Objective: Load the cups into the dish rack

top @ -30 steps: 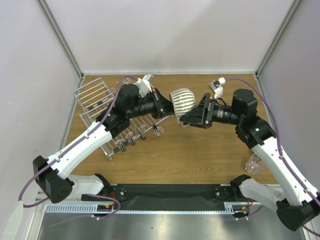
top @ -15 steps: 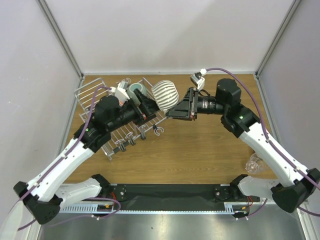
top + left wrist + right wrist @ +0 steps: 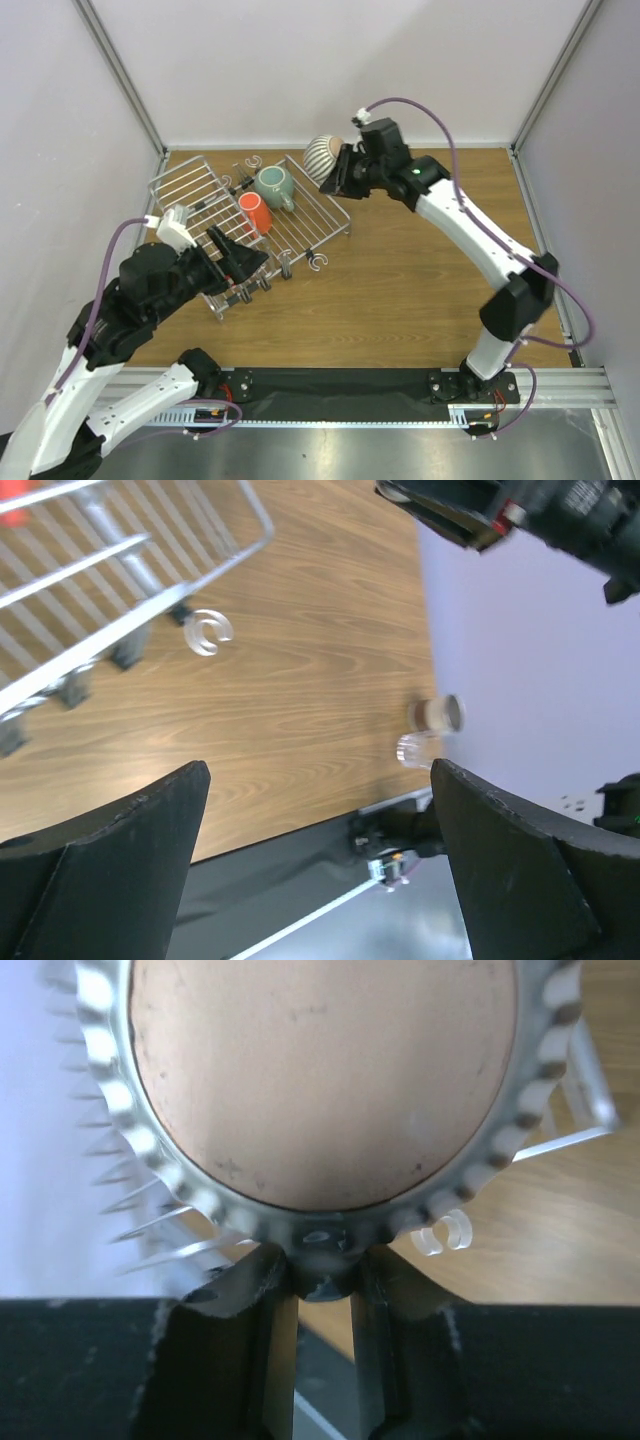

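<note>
The white ribbed mug point(image 3: 322, 155) hangs over the back right corner of the dish rack point(image 3: 185, 185), my right gripper point(image 3: 338, 172) shut on it. In the right wrist view its fingers point(image 3: 255, 1300) pinch the mug's point(image 3: 320, 1080) handle. A red mug point(image 3: 255, 213) and a teal mug point(image 3: 272, 187) lie in the rack. My left gripper point(image 3: 243, 258) stands open and empty by the rack's near edge. In the left wrist view the left gripper point(image 3: 320, 780) holds nothing, and a clear glass point(image 3: 415, 748) and a small shiny cup point(image 3: 438, 713) lie by the table's near right edge.
Clear C-shaped hooks are clipped to the rack's edge: one point(image 3: 319, 262) just right of the rack's front, also the hook point(image 3: 208, 632) in the left wrist view. Grey walls point(image 3: 330, 70) close the table on three sides. The black base rail point(image 3: 330, 385) runs along the near edge.
My left gripper let go of the ribbed mug, opened and drew back to the near left. My right gripper closed on the mug and carried it back over the rack.
</note>
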`<state>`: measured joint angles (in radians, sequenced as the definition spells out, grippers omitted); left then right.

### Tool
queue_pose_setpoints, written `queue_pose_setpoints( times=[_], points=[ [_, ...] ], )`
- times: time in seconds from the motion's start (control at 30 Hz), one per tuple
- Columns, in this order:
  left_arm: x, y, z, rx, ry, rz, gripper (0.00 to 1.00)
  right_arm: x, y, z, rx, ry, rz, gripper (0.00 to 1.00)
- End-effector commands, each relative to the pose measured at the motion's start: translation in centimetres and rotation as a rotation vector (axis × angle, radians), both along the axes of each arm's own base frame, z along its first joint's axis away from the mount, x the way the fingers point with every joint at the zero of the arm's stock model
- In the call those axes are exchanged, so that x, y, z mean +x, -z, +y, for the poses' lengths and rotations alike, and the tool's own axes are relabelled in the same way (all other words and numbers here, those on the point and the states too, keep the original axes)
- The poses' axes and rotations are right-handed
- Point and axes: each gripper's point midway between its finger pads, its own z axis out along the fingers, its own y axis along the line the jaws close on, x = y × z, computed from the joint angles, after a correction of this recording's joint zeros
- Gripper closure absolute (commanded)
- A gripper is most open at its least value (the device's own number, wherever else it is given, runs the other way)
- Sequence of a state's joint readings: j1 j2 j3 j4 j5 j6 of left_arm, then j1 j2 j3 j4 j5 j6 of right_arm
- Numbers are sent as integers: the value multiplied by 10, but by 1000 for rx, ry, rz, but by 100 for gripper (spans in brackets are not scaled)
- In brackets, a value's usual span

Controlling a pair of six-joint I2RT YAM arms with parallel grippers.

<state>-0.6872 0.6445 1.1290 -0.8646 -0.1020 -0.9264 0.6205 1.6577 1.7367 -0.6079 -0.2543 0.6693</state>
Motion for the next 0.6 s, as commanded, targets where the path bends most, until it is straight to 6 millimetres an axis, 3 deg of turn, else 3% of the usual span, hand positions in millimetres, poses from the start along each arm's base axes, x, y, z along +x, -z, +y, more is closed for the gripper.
queue_pose_setpoints(
  times=[0.0, 0.03, 0.1, 0.13, 0.23, 0.3, 0.33, 0.57],
  points=[
    [-7, 0, 26, 98, -54, -9, 3, 33, 0, -8, -202, 99, -151, 100],
    [-8, -2, 29, 104, -60, -13, 3, 41, 18, -5, -265, 98, -154, 100],
    [-11, -9, 33, 111, -62, -24, 5, 45, 24, 6, -343, 90, -207, 100],
    [-11, -11, 32, 111, -51, -25, 5, 51, 43, 13, -402, 64, -211, 100],
    [-12, -17, 26, 98, -25, -31, 5, 58, 57, 19, -460, 78, -202, 100],
    [-13, -20, 24, 90, -14, -31, 7, 65, 81, 21, -527, 87, -171, 100],
    [-13, -20, 24, 90, -14, -31, 7, 63, 78, 24, -521, 83, -178, 100],
    [-15, -35, 12, 89, 57, -49, 5, 63, 109, 33, -627, 53, -175, 100]
  ],
)
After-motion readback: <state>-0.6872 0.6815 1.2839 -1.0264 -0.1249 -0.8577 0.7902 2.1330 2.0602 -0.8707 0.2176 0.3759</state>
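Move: The right hand holds the striped cup; its place on the rack lies about 8 cm ahead of the hand, 8 cm left and 18 cm below. On the rack, the green cup stands roughly 9 cm ahead and 15 cm left of that hand, the red cup some 3 cm ahead and 20 cm left, both about 18 cm below. From the left hand, that same place is about 26 cm ahead, 10 cm right and 19 cm below. Lower the right gripper some 15 cm towards the rack beside the green cup, working about 4 cm forward and a little left and slowing as it gets low. Roll its left side down by nearly 40 degrees so the fingers point steeply down, still pinching the striped cup by the handle. Let the empty, open left gripper drift a couple of centimetres left and slightly up. ##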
